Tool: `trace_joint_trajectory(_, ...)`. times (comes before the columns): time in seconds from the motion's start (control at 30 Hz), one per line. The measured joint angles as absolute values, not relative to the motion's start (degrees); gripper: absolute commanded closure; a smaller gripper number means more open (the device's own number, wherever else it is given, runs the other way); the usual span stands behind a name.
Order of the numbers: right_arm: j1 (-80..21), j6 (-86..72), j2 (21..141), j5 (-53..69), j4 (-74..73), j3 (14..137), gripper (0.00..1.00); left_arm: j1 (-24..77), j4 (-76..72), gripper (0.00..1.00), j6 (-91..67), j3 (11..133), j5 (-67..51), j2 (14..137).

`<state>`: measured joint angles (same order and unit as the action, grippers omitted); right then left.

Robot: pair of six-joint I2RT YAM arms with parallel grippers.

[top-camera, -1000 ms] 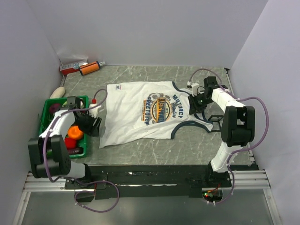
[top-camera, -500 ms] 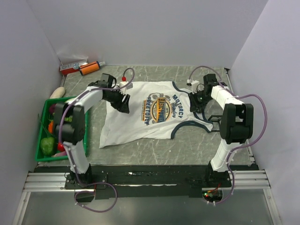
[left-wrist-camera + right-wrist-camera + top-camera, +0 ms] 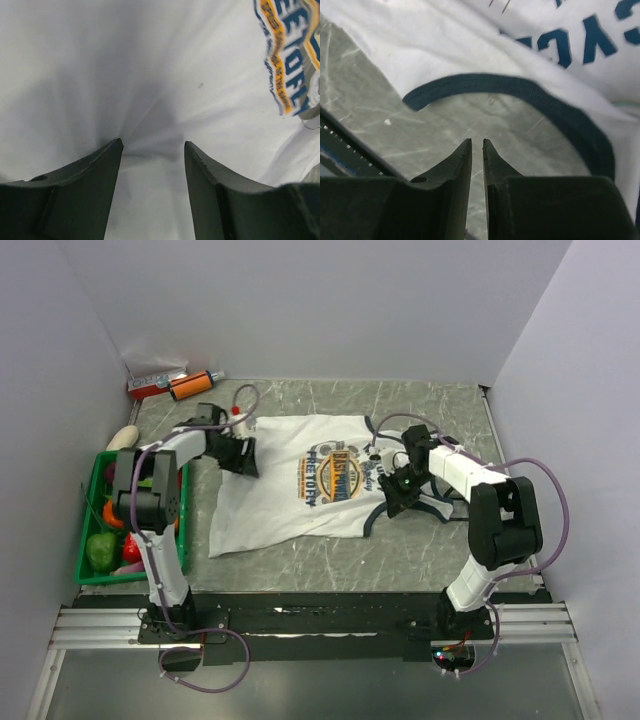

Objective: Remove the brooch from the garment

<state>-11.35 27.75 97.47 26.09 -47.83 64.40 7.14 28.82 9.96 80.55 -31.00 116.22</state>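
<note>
The garment (image 3: pixel 285 495), a white jersey with navy trim and a blue-and-gold graphic (image 3: pixel 335 478), lies flat on the table. No brooch shows in any view. My left gripper (image 3: pixel 243 458) is down on the jersey's left part. In the left wrist view it (image 3: pixel 152 145) stands open, its tips on white cloth (image 3: pixel 150 60) that puckers between them. My right gripper (image 3: pixel 393 505) hovers at the near armhole. Seen from the right wrist, it (image 3: pixel 477 141) is open by only a narrow slit, holds nothing, and sits over bare table (image 3: pixel 470 120) inside the navy trim loop (image 3: pixel 520 87).
A green bin (image 3: pixel 85 540) of colourful toys stands at the left edge. An orange and red tube (image 3: pixel 185 387) lies at the back left corner, with a pale oval object (image 3: pixel 122 437) nearer. A black bracket (image 3: pixel 455 502) sits by the right arm.
My left arm swung from the green bin onto the jersey's left part. My right gripper moved from the jersey's far right to the near armhole, and its jaws narrowed. The neck area barely moved.
</note>
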Motion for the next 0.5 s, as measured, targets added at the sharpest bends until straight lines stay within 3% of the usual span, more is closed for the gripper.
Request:
trace_joint_trajectory(0.27, -9.4, 28.7, 95.7, 29.2, -51.4, 70.3, 0.77, -5.5, 30.1, 0.39, 11.1, 73.4, -27.9, 109.7)
trace_joint_trajectory(0.5, -9.2, 28.6, 99.9, 30.0, -48.5, 82.3, 0.76, 0.1, 30.5, 0.38, 11.1, 76.0, -32.0, 105.7)
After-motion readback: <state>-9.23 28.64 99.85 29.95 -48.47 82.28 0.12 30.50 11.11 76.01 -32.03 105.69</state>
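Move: The left fingers are on the white garment, the middle of its print about 18 cm to their right and level ahead; the garment's near hem corner is some 18 cm back and 7 cm left. From the low right hand, the black neck label lies about 8 cm ahead and 6 cm right, the print's middle 7 cm ahead and 11 cm left, the black stand 14 cm right, 1 cm ahead. The brooch can't be made out. Sweep the left gripper left about 10 cm at table height, half-open fingertips pressing on the garment and dragging it along, then lift off some 5 cm while swinging back right by half the sweep. Meanwhile raise the right gripper about 8 cm, then carry it roughly 9 cm forward to above the neckline, fingers nearly shut, tips tilting outward. ##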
